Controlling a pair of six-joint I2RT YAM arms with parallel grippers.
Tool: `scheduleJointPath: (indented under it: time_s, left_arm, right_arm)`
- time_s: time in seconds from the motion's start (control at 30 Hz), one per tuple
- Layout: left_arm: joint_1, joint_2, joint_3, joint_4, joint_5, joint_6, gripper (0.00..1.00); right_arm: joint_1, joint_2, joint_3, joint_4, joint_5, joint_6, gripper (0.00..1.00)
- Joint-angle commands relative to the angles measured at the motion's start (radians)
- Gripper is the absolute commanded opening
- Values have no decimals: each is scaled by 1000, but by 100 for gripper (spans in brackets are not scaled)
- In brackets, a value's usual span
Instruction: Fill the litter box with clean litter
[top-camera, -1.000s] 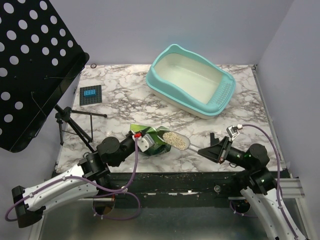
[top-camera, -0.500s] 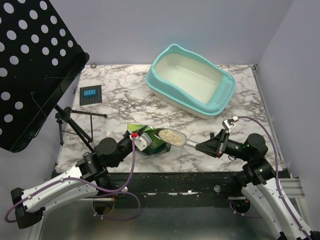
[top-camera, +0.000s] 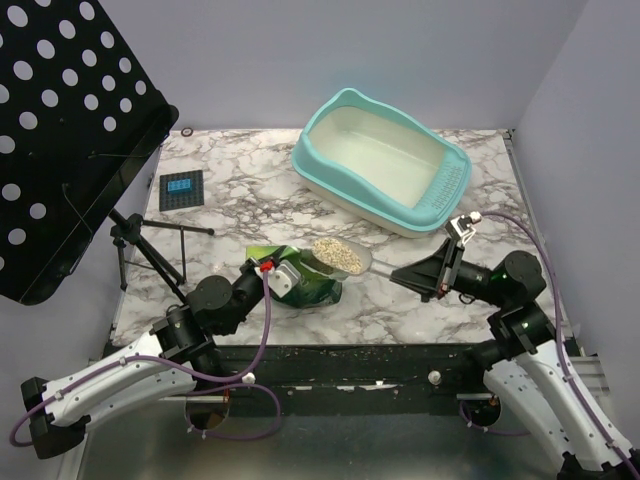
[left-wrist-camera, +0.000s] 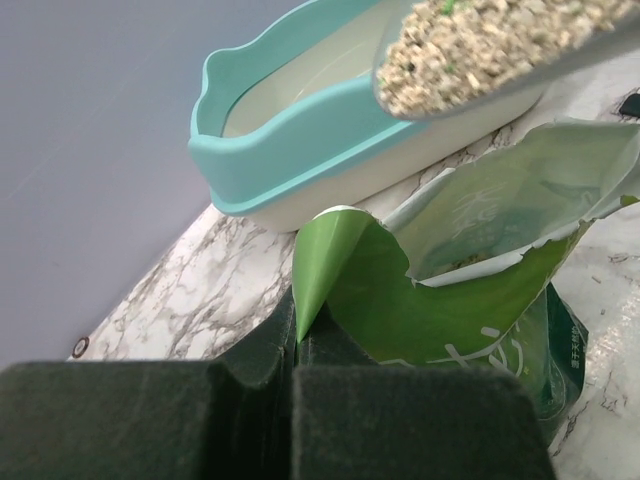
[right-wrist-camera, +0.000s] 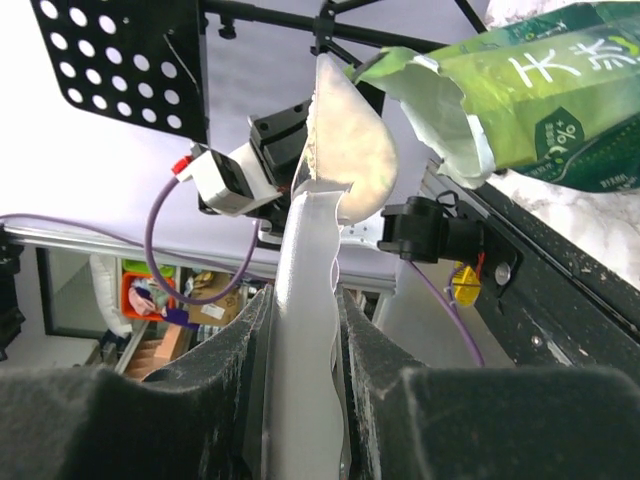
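The turquoise litter box (top-camera: 440, 190) with a cream inside stands at the back right of the marble table; its rim (left-wrist-camera: 290, 140) also shows in the left wrist view. My right gripper (top-camera: 418, 276) is shut on the handle of a clear scoop (right-wrist-camera: 305, 300). The scoop bowl (top-camera: 340, 256) holds beige clean litter (top-camera: 337, 254), raised above the green bag and short of the box. Those granules (left-wrist-camera: 480, 45) fill the top of the left wrist view. My left gripper (left-wrist-camera: 295, 345) is shut on a flap of the green bag (left-wrist-camera: 470, 290), which sits open at the front (top-camera: 300, 282).
A black perforated music stand (top-camera: 70, 140) on a tripod (top-camera: 150, 250) looms over the left side. A small black studded plate with a blue toy brick on it lies at the back left. The back wall rises close behind the litter box.
My right arm has lifted the loaded scoop out of the bag mouth and up, shifting slightly toward the back. The left gripper keeps its hold on the bag.
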Motion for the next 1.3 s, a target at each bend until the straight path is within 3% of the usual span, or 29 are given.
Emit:
scheduleJointPath:
  time_s: [0.0,0.2,0.33,0.6,0.77,1.0,1.27]
  left_arm:
    - [17,-9,12,19,-100,18,0]
    - [17,-1,9,19,-96,19,0]
    - [17,0,6,20,-100,21,0]
    - [17,2,-2,28,-89,22,0]
    - [19,0,-8,31,-81,21,0]
    - [19,-6,-10,35,-77,22,0]
    - [19,-6,-16,42,-67,22,0]
  right_arm:
    - [-2,49,6,223,49,90,0]
    - [-2,191,13,427,173,159,0]
    - [-2,320,6,653,253,208,0]
    - [-6,693,69,1052,389,234,0]
    - [-31,903,167,1178,432,196,0]
    - [-104,1092,301,1146,442,112,0]
    - [-186,1131,371,902,443,-74,0]
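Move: The litter box that the loaded scoop is bound for has its middle about 33 cm ahead of the right hand, nearly in line sideways (perhaps 1 cm left), some 20 cm lower. The open litter bag stands roughly 22 cm to that hand's left, about level with it fore and aft and 18 cm lower; a black bracket lies on the table some 14 cm right, level with the hand, 28 cm down. From the left hand, the box is about 28 cm forward and 28 cm right, 16 cm lower. The scoop, heaped with litter and still gripped by its handle, is carried by the right arm about 30 cm forward, away from the bag and in over the litter box. It stays near its starting height, swelling a couple of centimetres up early on, while the wrist swings some 30 degrees clockwise so the bowl goes from pointing left to pointing forward-left. The left fingers keep their pinch on the bag's green flap. ##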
